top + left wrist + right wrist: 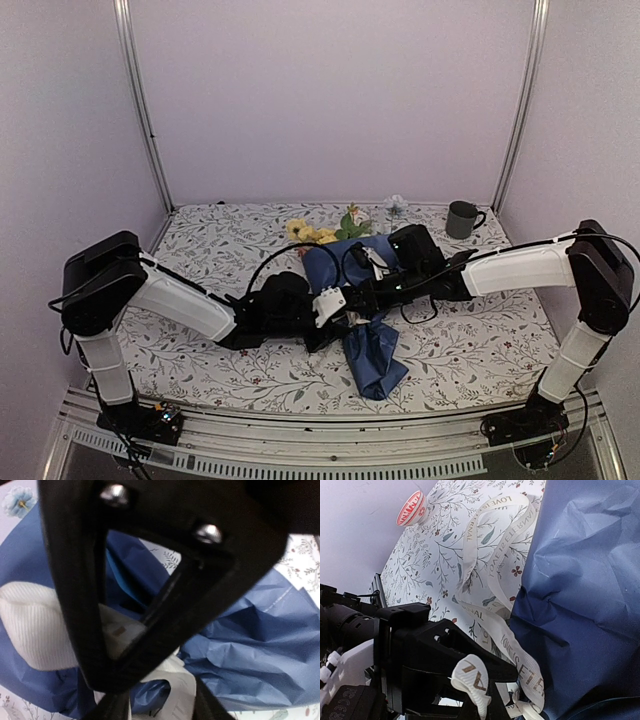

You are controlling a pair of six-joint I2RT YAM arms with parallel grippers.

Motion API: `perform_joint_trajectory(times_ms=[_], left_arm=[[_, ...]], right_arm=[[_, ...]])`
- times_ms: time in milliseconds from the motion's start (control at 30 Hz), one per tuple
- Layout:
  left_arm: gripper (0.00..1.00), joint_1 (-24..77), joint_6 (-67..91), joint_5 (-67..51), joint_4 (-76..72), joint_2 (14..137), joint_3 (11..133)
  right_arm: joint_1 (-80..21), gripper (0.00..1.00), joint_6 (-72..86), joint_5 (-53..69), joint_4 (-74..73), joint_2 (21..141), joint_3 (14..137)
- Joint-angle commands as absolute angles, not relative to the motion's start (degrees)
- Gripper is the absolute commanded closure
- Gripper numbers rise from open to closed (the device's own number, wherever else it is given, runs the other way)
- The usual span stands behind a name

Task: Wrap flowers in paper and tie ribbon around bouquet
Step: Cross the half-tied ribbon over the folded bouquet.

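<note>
The bouquet lies mid-table, its dark blue paper (pixel 375 355) wrapped round the stems, with the yellow, pink and green flowers (pixel 305 233) sticking out at the far end. Both grippers meet over its middle. My left gripper (pixel 345 312) (pixel 160 707) is open, and its dark fingers stand apart with a fold of the cream ribbon (pixel 175 700) and blue paper (pixel 260 640) between them. My right gripper (pixel 372 275) (pixel 495 712) is shut on the ribbon (pixel 495 625), which loops away over the cloth beside the paper (pixel 590 580). A lettered ribbon end sticks up by its jaws.
A grey mug (pixel 462 218) stands at the back right. A pale blue flower (pixel 395 205) (pixel 20 502) lies near the back edge. A small red-and-white round thing (pixel 412 507) sits at the cloth's edge. The other arm's black finger frame (pixel 150 555) fills the left wrist view.
</note>
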State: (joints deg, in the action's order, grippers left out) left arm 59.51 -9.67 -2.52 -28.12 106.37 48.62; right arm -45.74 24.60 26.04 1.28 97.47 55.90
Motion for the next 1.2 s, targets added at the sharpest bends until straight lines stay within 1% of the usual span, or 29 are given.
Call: perform_joint_trajectory(times_ms=[0,100,133,167,200,233,267,333,367,433,500,600,700,867,967,1100,1167], left_arm=[[0.72,59.8,-11.4,-0.3,-26.6,107.8,51.3],[0.97,60.0,-11.2,-1.1,-28.4,106.7,49.9],[1.00,60.0,-11.1,-1.6,-29.0,106.0,49.2],[1.00,59.9,-11.0,-2.3,-29.7,105.3,48.5],[1.00,60.0,-11.0,-3.3,-30.4,104.4,47.7],[1.00,59.9,-10.9,-4.2,-31.6,103.4,46.9],[1.00,59.6,-10.7,-5.3,-33.2,102.4,45.6],[1.00,58.4,-9.1,-8.8,-37.2,100.1,43.0],[1.00,57.4,-7.7,-11.5,-39.0,99.4,42.0],[1.00,55.1,-4.4,-16.9,-42.3,98.7,41.0],[1.00,53.3,-1.2,-20.7,-44.4,99.5,41.0],[1.00,52.2,0.4,-23.4,-44.7,101.5,42.2],[1.00,51.8,2.6,-25.2,-45.7,102.7,42.7],[1.00,50.2,9.6,-27.1,-50.5,103.6,42.1],[1.00,48.1,14.1,-27.3,-49.8,103.7,43.0],[1.00,43.8,23.3,-25.8,-47.0,103.2,43.7],[1.00,40.6,29.5,-26.0,-45.8,103.7,43.7]], right_arm=[[-45.7,1.00,25.7,26.9,2.0,97.3,57.0],[-45.7,1.00,25.7,26.8,2.0,97.1,56.7],[-45.7,1.00,25.7,26.9,2.0,96.9,56.7],[-45.7,0.99,25.6,27.2,2.1,96.9,56.6],[-45.7,0.94,25.3,27.5,2.2,96.8,56.6],[-45.6,0.85,25.2,28.4,2.5,96.7,56.6],[-45.4,0.71,24.9,29.6,2.8,96.5,56.5],[-45.0,0.50,24.0,31.9,4.0,96.0,56.3],[-44.7,0.42,23.3,33.2,4.8,95.7,56.1],[-44.1,0.34,21.9,36.1,6.3,95.8,56.1],[-43.4,0.33,21.1,38.7,7.6,96.8,56.8],[-42.6,0.32,21.1,41.2,8.5,98.5,57.7],[-42.2,0.31,22.0,42.4,9.8,99.2,57.7],[-41.8,0.27,22.2,42.9,10.4,97.2,56.7],[-41.3,0.26,21.5,41.6,9.3,94.1,56.2],[-41.0,0.26,19.2,33.1,3.0,89.4,56.5],[-40.8,0.26,18.3,31.3,0.1,88.7,57.0]])
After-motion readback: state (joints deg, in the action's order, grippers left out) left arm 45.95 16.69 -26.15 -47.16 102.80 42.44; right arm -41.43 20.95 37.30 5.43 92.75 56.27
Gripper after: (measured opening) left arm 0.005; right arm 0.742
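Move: The left hand's half-open fingers already straddle the white ribbon, practically at the hand point; the bouquet's neck is about 5 cm to its right, 1 cm ahead and 4 cm below. The loose ribbon trail lies some 9 cm to its left, level with it and 6 cm below, and the paper's stem end about 8 cm back and 7 cm right. From the right hand, still shut on the ribbon, the left's stretch is roughly 2 cm back, 3 cm left and 4 cm lower; the neck sits 8 cm below, 1 cm back and 2 cm right. The left fingers shut on the ribbon first, and only then does the right hand spring wide open to let go of its piece, rising some 6 cm off the bouquet's neck. The left hand keeps its pinch, eases back and left, then lifts the ribbon about 6 cm while its fingertips swing up by roughly 25 degrees to near level, ending with a quickening drift of about 3 cm forward and left. ##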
